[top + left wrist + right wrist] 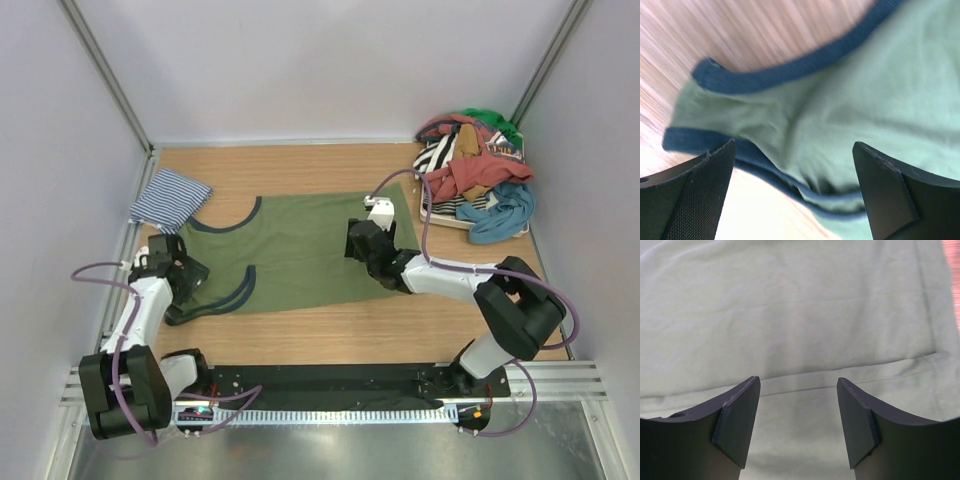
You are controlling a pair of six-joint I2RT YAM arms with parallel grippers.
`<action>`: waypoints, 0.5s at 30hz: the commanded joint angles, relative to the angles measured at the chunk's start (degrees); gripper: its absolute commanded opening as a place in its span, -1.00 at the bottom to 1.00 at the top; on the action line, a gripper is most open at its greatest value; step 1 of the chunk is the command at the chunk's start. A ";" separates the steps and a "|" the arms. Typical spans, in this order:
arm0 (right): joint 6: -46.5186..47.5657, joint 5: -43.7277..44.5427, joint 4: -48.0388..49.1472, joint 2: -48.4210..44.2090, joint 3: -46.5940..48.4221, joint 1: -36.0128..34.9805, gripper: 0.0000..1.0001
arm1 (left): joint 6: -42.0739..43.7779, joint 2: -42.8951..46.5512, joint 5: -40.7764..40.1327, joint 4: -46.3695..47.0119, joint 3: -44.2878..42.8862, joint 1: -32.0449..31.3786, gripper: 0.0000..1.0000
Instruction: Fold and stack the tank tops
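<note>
The olive green tank top (300, 250) with navy trim lies spread flat in the middle of the table. The navy-and-white striped tank top (170, 198) lies folded at the far left. My left gripper (185, 275) hovers over the green top's shoulder straps, open. In the left wrist view its fingers (700, 190) stand wide apart over a navy-edged strap (790, 125), gripping nothing. My right gripper (362, 245) is over the green top's right part, near the hem. It is open, with plain green cloth (800, 315) and a crease beneath the fingers (737, 420).
A pile of mixed clothes (475, 175) sits at the back right corner on a white tray. Grey walls close in the table on three sides. Bare wood (320, 165) shows behind the green top and along the near edge.
</note>
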State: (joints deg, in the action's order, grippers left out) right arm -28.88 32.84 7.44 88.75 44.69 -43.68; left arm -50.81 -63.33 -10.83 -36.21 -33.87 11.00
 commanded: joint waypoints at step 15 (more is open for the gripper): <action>-1.44 -15.96 -16.93 12.22 27.28 20.56 0.43 | 3.17 -11.00 13.20 11.24 -22.46 -11.00 0.99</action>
State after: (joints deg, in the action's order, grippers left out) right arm -30.39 20.05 -6.26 98.13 67.16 -24.95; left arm -48.97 -68.86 -0.97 -31.33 -51.86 1.96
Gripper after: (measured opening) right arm 0.710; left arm 0.994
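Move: The green tank top's far armhole end lies about 23 cm ahead of the left hand and 13 cm to its right, some 4 cm lower. Its far strap end is 18 cm ahead and 3 cm left; the folded striped tank top, 24 cm ahead and 7 cm left. The green top's far hem corner lies about 13 cm ahead of the right hand, 7 cm right and 5 cm down, with the clothes tray's middle some 11 cm ahead and 25 cm right. Over the spread green tank top both open hands travel towards its far edge. The left climbs about 10 cm away from the near strap first, then swings forward as far and some 6 cm right, its fingers tipping up and turning clockwise. The right goes forward about 10 cm towards the far hem corner, drifting 5 cm right and rising 4, rolling and turning slightly clockwise. ##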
